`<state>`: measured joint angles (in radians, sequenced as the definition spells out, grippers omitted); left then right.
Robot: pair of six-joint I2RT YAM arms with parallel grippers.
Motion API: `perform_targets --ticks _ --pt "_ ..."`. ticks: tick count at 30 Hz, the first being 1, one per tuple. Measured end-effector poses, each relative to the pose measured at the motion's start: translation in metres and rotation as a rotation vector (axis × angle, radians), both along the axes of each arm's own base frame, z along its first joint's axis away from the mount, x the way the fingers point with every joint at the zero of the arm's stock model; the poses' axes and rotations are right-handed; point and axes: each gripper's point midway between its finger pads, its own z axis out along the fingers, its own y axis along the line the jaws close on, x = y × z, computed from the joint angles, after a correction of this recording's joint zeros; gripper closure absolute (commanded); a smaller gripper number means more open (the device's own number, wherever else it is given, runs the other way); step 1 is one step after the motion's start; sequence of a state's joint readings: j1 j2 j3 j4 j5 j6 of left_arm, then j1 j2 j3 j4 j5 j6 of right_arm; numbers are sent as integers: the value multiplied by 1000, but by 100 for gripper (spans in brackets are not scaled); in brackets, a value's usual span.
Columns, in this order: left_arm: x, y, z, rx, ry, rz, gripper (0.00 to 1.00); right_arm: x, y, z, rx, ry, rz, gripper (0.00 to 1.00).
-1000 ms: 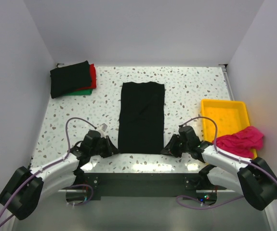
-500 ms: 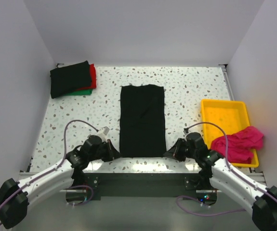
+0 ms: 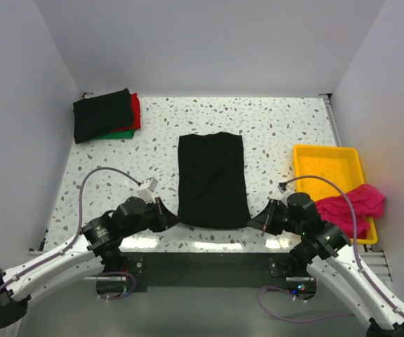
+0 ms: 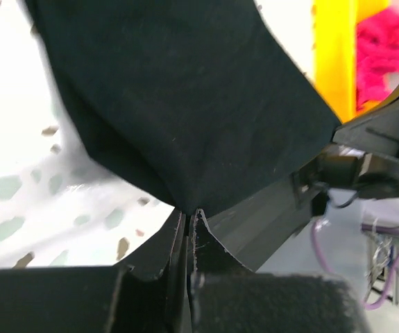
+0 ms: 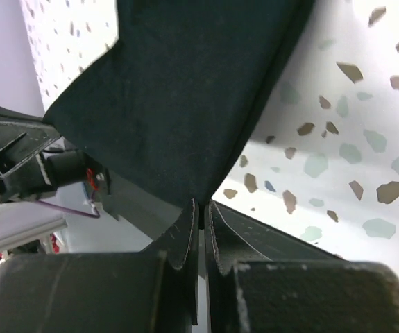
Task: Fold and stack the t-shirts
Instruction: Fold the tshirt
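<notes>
A black t-shirt [image 3: 211,179], folded into a long strip, lies in the middle of the table with its near edge lifted. My left gripper [image 3: 168,217] is shut on its near left corner [image 4: 185,201]. My right gripper [image 3: 256,220] is shut on its near right corner [image 5: 196,191]. A folded stack sits at the far left: a black shirt [image 3: 102,115] on a red one [image 3: 135,109] on a green one [image 3: 114,135]. A crumpled magenta-pink shirt [image 3: 349,206] hangs over the near end of the yellow tray [image 3: 328,166].
The table's near edge [image 3: 209,242] runs just under both grippers. White walls close in the left, back and right. The yellow tray also shows in the left wrist view [image 4: 334,55], with the pink shirt [image 4: 390,52] behind it.
Both grippers have risen with the shirt's near corners. The shirt has slid slightly toward me and its near hem has lifted.
</notes>
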<state>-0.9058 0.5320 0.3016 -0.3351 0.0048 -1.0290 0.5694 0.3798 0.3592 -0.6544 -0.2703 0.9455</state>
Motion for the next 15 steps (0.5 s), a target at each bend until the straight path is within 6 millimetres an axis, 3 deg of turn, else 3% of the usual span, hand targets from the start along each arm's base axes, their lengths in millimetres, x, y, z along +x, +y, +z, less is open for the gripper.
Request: perform_targets --ticks 5,10,15 --pt "17 -9 39 -15 -58 26 100 14 -1 40 -30 -63 -11 100" --pt "33 -15 56 39 -88 44 100 40 3 65 -105 -80 -20 100" --pt "68 -33 88 95 -136 54 100 76 15 86 -166 -100 -18 100"
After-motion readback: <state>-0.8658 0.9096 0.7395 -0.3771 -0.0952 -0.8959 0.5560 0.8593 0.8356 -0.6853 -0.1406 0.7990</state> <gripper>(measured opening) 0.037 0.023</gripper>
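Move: Both hands already hold the near corners of the black t-shirt, about 9 cm above the table. Its far left corner lies some 36 cm ahead of the left hand and about 2 cm to its left, and the folded stack about 45 cm ahead and 35 cm left. For the right hand, the shirt's far right corner is some 36 cm ahead and about 1 cm to its right; the yellow bin is about 11 cm ahead and 32 cm right. Still pinching the shirt's near corners in shut fingers, both hands lift them together, roughly 9 cm up and 7 cm forward towards the far edge. Rising comes first and the forward reach gathers towards the end, while the hands draw nearly 5 cm closer together, mostly the left moving to its right. Both wrists tip slightly upward. ##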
